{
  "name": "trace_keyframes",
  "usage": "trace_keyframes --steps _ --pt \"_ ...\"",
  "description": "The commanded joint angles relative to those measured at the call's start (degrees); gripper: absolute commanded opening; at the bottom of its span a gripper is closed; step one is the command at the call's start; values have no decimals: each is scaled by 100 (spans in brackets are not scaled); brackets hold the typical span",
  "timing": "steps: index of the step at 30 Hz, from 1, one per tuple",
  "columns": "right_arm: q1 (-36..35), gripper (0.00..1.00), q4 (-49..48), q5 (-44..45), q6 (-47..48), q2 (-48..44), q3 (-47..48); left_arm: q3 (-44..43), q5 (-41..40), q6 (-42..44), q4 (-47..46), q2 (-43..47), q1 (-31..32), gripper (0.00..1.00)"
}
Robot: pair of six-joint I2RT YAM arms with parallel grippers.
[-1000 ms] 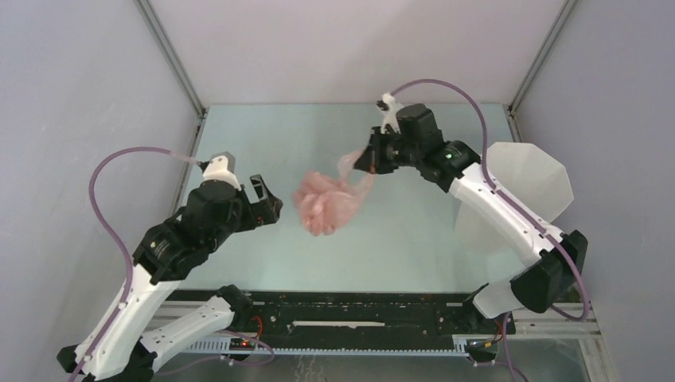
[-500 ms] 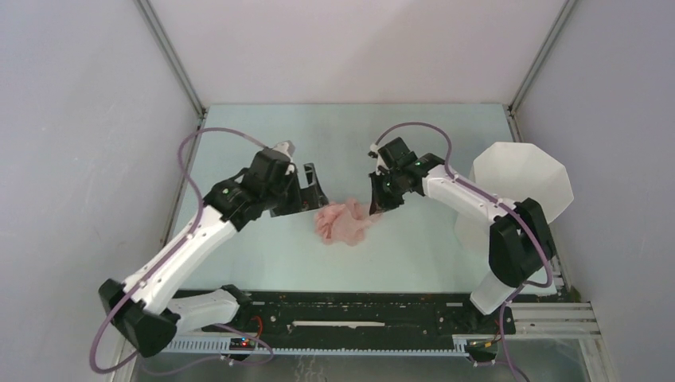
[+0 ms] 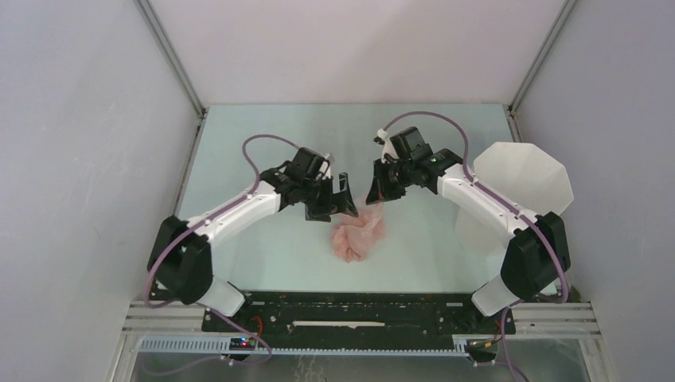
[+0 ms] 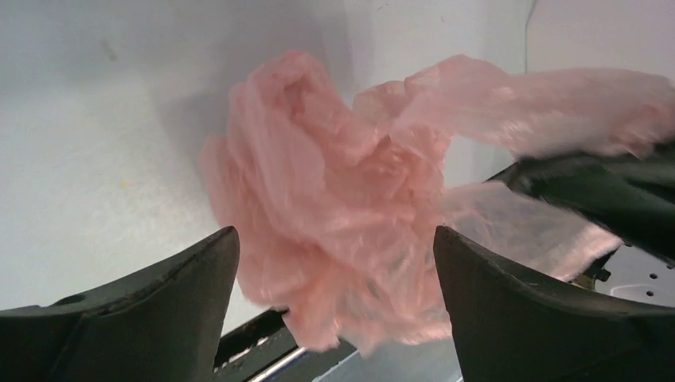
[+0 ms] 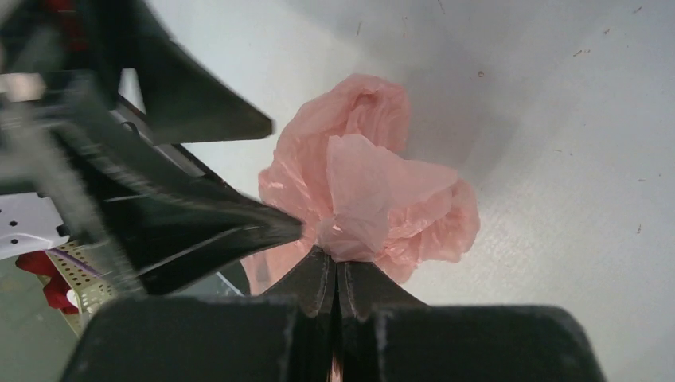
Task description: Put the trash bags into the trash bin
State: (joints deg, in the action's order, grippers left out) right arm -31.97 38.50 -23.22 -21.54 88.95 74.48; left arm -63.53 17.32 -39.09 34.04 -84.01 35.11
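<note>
The pale-pink trash bag [image 3: 360, 235] hangs crumpled in a wad over the middle of the table. My right gripper [image 3: 376, 191] is shut on its top corner; the bag [image 5: 366, 191] bunches out from the closed jaws [image 5: 337, 259]. My left gripper [image 3: 338, 205] is open right beside the bag on its left; in the left wrist view the bag [image 4: 342, 199] sits between the spread fingers [image 4: 159, 294]. The translucent white trash bin [image 3: 517, 187] stands at the right edge of the table, behind the right arm.
Grey walls enclose the pale green table [image 3: 271, 143] on three sides. A black rail [image 3: 358, 310] with the arm bases runs along the near edge. The left gripper's fingers [image 5: 207, 223] show close beside the right jaws.
The left arm has swung right and reached the bag, open. The right gripper lowered the bag toward the table's middle, then lifted slightly; the bag hangs lower and nearer now.
</note>
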Motion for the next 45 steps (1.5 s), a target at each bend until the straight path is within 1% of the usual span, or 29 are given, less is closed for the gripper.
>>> trace_keyframes --steps 1,3,7,9,11,13,15,18,21,22,24,26,27,28,29,30,31,32,34,36,38,40,42,45 --pt "-3 0 -77 -105 -135 -369 294 224 1021 -158 -959 -520 -31 92" --pt "-3 0 -75 -75 -182 -378 371 243 1384 -240 -1162 -707 -22 79" --pt "-3 0 132 105 -159 -349 579 255 1420 -70 -1111 -621 -27 47" --pt "4 0 309 281 -26 -328 754 108 1109 239 -720 -518 -51 29" --pt "41 0 561 532 124 -283 1007 -110 431 700 -68 -349 -122 14" --pt "152 0 859 792 294 -229 1352 -303 -269 1045 509 -109 -307 8" --pt "253 0 1122 1017 438 -199 1731 -535 -764 1213 944 198 -621 1" --pt "283 0 1481 1216 596 -170 2464 -1142 -1198 1241 1239 797 -1032 0" --pt "196 0 1593 1099 693 -250 3238 -1963 -1640 1198 1317 1240 -1050 0" --pt "120 0 1498 1081 742 -356 3308 -2180 -1848 1140 1330 1363 -1046 0" --pt "-73 0 1093 1133 906 -781 3011 -2285 -2298 1072 1202 1663 -1041 0" --pt "-277 1 430 1446 1033 -1277 2095 -1892 -2457 1049 868 1924 -1049 2" --pt "-335 4 50 1537 1023 -1512 1498 -1586 -2401 942 807 1953 -1073 3" --pt "-331 3 -246 1514 938 -1662 920 -1324 -2200 779 886 1864 -1147 1" --pt "-294 0 -450 1403 768 -1731 467 -1076 -1873 599 1006 1691 -1220 0" --pt "-239 0 -421 1239 634 -1694 96 -779 -1386 466 1100 1494 -1267 0" --pt "-157 0 -241 1034 516 -1580 -100 -509 -999 436 1148 1319 -1277 0" --pt "-115 0 78 808 462 -1397 -162 -190 -832 373 1096 1250 -1234 0" --pt "-112 0 491 467 482 -1091 -170 314 -831 245 888 1450 -1115 0" --pt "-174 0 540 492 525 -1044 -170 506 -777 156 682 1763 -1093 0" --pt "-134 0 344 584 508 -1138 -141 288 -780 244 602 1943 -1102 0" --pt "22 0 257 534 462 -1185 34 -240 -781 396 704 1928 -1111 0" --pt "159 0 353 403 498 -1164 341 -917 -643 512 787 1842 -1112 0" --pt "171 0 449 289 622 -1200 715 -1380 -364 423 692 1832 -1112 0"
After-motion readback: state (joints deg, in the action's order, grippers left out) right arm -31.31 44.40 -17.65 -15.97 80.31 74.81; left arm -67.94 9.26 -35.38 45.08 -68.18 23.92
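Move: The trash bag hangs from the right hand's shut fingers, its crumpled middle about 5 cm back, 4 cm to the left and 8 cm below them. From the open left hand that middle lies some 3 cm to the right, 2 cm back and 5 cm down; the right fingertips are about 7 cm right of the left hand, 3 cm farther out and slightly higher. The trash bin stands roughly 31 cm to the right of the right hand, about level with it in reach. The trash bag's loose side is met by the left hand, which dips about 3 cm right and down and pinches it shut. Then both hands, the right keeping its grip, fling the bag up some 20 cm, the left drawing off leftward, fingers tipping up 30 to 40 degrees; both swing sharply back down, then start rising again. ##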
